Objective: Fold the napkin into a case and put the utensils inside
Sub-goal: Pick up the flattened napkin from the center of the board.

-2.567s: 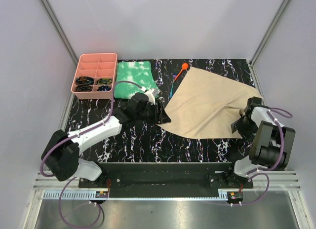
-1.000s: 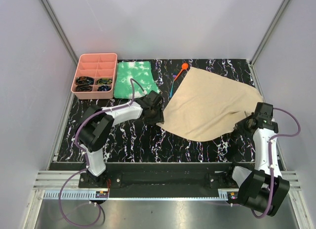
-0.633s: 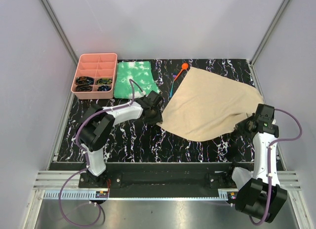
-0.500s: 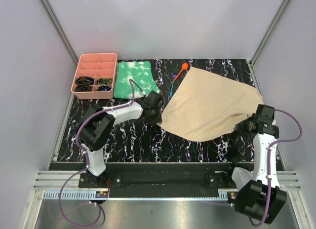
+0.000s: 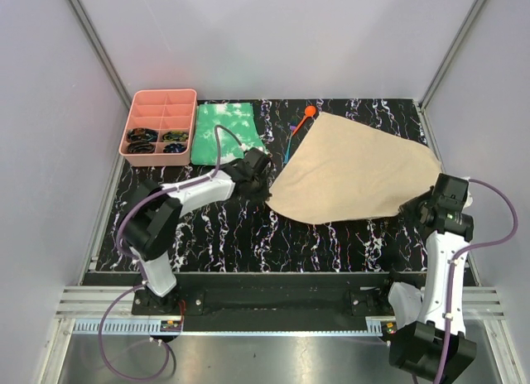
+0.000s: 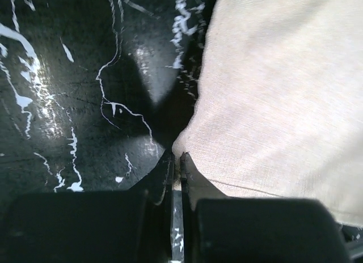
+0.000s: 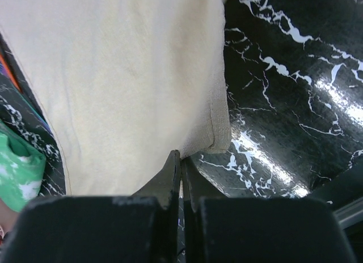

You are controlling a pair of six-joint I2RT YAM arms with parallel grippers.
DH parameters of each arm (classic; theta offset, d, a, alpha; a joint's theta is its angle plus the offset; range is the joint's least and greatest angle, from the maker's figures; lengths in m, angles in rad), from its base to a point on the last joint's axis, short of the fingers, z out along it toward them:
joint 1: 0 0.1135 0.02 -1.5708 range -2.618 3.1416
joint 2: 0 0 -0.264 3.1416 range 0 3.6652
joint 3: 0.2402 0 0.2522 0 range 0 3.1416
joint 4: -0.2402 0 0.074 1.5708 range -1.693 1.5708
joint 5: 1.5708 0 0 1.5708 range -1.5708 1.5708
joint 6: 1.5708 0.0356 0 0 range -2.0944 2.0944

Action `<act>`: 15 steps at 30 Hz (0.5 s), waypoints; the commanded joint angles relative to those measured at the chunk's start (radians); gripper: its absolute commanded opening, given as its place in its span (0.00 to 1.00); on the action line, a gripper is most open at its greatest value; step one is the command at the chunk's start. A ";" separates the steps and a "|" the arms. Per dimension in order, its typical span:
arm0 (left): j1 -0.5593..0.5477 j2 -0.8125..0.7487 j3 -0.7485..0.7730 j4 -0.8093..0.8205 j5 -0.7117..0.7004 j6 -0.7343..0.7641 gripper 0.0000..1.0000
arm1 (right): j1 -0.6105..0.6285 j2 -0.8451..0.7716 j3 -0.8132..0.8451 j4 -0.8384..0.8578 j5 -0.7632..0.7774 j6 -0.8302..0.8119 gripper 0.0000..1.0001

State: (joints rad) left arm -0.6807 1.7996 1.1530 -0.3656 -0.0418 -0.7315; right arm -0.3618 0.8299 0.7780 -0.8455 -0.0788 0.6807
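Note:
The tan napkin (image 5: 356, 170) lies spread on the black marbled table, partly folded along its near edge. My left gripper (image 5: 266, 193) is shut on the napkin's left corner; in the left wrist view the jaws (image 6: 177, 159) pinch the cloth edge (image 6: 283, 87). At the near right corner, my right gripper (image 5: 416, 208) is shut on the napkin, its closed tips (image 7: 180, 156) gripping the hemmed edge (image 7: 130, 76). The utensils lie beside the napkin's far left edge: an orange spoon (image 5: 308, 112) and a slim blue one (image 5: 288, 149).
A green-and-white cloth (image 5: 225, 132) lies left of the napkin, also seen as green cloth (image 7: 17, 172) in the right wrist view. A pink divided tray (image 5: 137, 103) sits at the far left. Grey walls close in the table on three sides.
My left gripper has shut on the napkin's left corner. The right arm has risen and shifted right, drawing the napkin's near edge up and straighter.

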 commanded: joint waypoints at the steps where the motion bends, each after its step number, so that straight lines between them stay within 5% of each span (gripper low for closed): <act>1: 0.000 -0.135 0.062 0.051 -0.001 0.081 0.00 | 0.000 -0.015 0.118 -0.026 0.059 -0.024 0.00; 8: -0.006 -0.307 0.062 0.111 0.088 0.136 0.00 | 0.000 -0.046 0.259 -0.055 0.148 -0.116 0.00; 15: -0.055 -0.503 0.177 0.114 0.099 0.208 0.00 | 0.000 -0.067 0.574 -0.089 0.240 -0.184 0.00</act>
State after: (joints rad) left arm -0.7040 1.4364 1.2179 -0.3168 0.0265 -0.5930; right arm -0.3618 0.7906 1.1580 -0.9283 0.0731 0.5636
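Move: Each of my shut grippers already holds the near side of the napkin, one at either end. Its middle lies about 10 cm ahead of my left hand and 23 cm to its right, slightly below; from my right hand it is some 19 cm ahead, 8 cm left and 10 cm down. From my left hand, the utensils lie about 20 cm ahead and 8 cm right, and the green cloth 20 cm ahead and 10 cm left, both just below. I lift both hands together, quickly, keeping my pinch on the napkin's near side: the left rises about 18 cm and the right about 14 cm, drawing the cloth up off the board. The right drifts a few centimetres to the right, and both wrists tilt, swinging my fingertips forward and rightward by some 20 to 25 degrees. ##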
